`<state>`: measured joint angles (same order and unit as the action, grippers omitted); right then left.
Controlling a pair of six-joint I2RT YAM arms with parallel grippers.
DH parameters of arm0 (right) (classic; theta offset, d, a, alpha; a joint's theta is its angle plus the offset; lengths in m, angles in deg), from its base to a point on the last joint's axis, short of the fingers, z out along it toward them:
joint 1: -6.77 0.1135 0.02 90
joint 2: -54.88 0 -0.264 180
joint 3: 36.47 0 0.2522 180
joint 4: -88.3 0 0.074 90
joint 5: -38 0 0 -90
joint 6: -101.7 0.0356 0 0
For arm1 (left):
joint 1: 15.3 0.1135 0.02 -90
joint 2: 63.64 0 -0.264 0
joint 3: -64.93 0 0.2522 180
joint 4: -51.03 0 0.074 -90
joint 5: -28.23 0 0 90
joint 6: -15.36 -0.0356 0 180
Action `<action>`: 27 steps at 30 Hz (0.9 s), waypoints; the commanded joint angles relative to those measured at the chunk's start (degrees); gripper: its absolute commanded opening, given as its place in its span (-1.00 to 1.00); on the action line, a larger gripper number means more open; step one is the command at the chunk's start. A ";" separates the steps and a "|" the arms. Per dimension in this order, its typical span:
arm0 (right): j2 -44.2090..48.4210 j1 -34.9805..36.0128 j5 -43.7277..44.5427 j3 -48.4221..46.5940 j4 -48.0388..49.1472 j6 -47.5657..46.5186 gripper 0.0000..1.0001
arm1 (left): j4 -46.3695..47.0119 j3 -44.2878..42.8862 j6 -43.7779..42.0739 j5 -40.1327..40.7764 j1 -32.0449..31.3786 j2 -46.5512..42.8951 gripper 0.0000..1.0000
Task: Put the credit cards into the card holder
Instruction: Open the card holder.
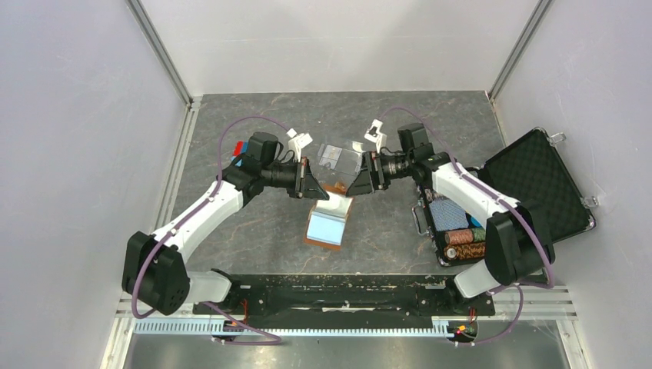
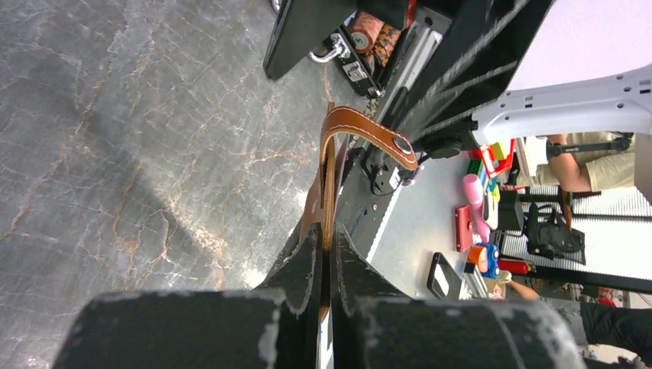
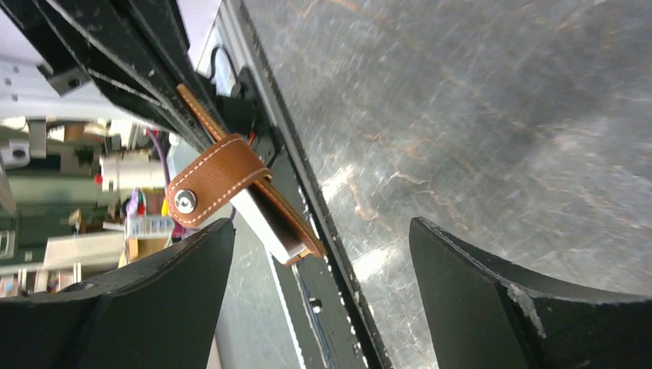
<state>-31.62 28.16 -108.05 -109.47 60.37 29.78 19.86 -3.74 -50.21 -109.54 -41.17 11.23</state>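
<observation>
The brown leather card holder hangs slanted at the table's middle, with a pale credit card showing on its open face. My left gripper is shut on the holder's upper edge. In the left wrist view the leather runs straight up from between the closed fingers of the left gripper, and the snap tab curls over. My right gripper stands open just right of it, holding nothing. The right wrist view shows the holder beyond the spread right gripper, a white card edge inside it.
A clear plastic tray lies just behind the two grippers. At the right stands an open black foam-lined case with rolls of chips in its near half. White walls close the table on three sides; a black rail runs along the near edge.
</observation>
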 commanded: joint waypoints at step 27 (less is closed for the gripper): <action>-4.38 10.03 8.88 -0.17 -2.06 -0.70 -1.00 | -7.73 -3.19 -2.53 25.02 -0.85 -8.18 0.44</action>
<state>-37.50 39.57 -107.22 -115.20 52.13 19.75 12.65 -5.36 -51.68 -95.33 -42.05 6.20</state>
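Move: The card holder, open and still pinched by its left edge in the left fingers, has its middle about 7 cm back and 7 cm left of the open right hand, slightly below; from the left hand it lies about 5 cm back, level sideways, 3 cm lower. From the right hand, the left fingertips are about 7 cm left and 1 cm back, and the clear card tray lies 10 cm ahead, 3 cm left and some 17 cm down. The right hand reaches some 8 cm back-left, pinches the card holder's right edge, then the left opens off it. ##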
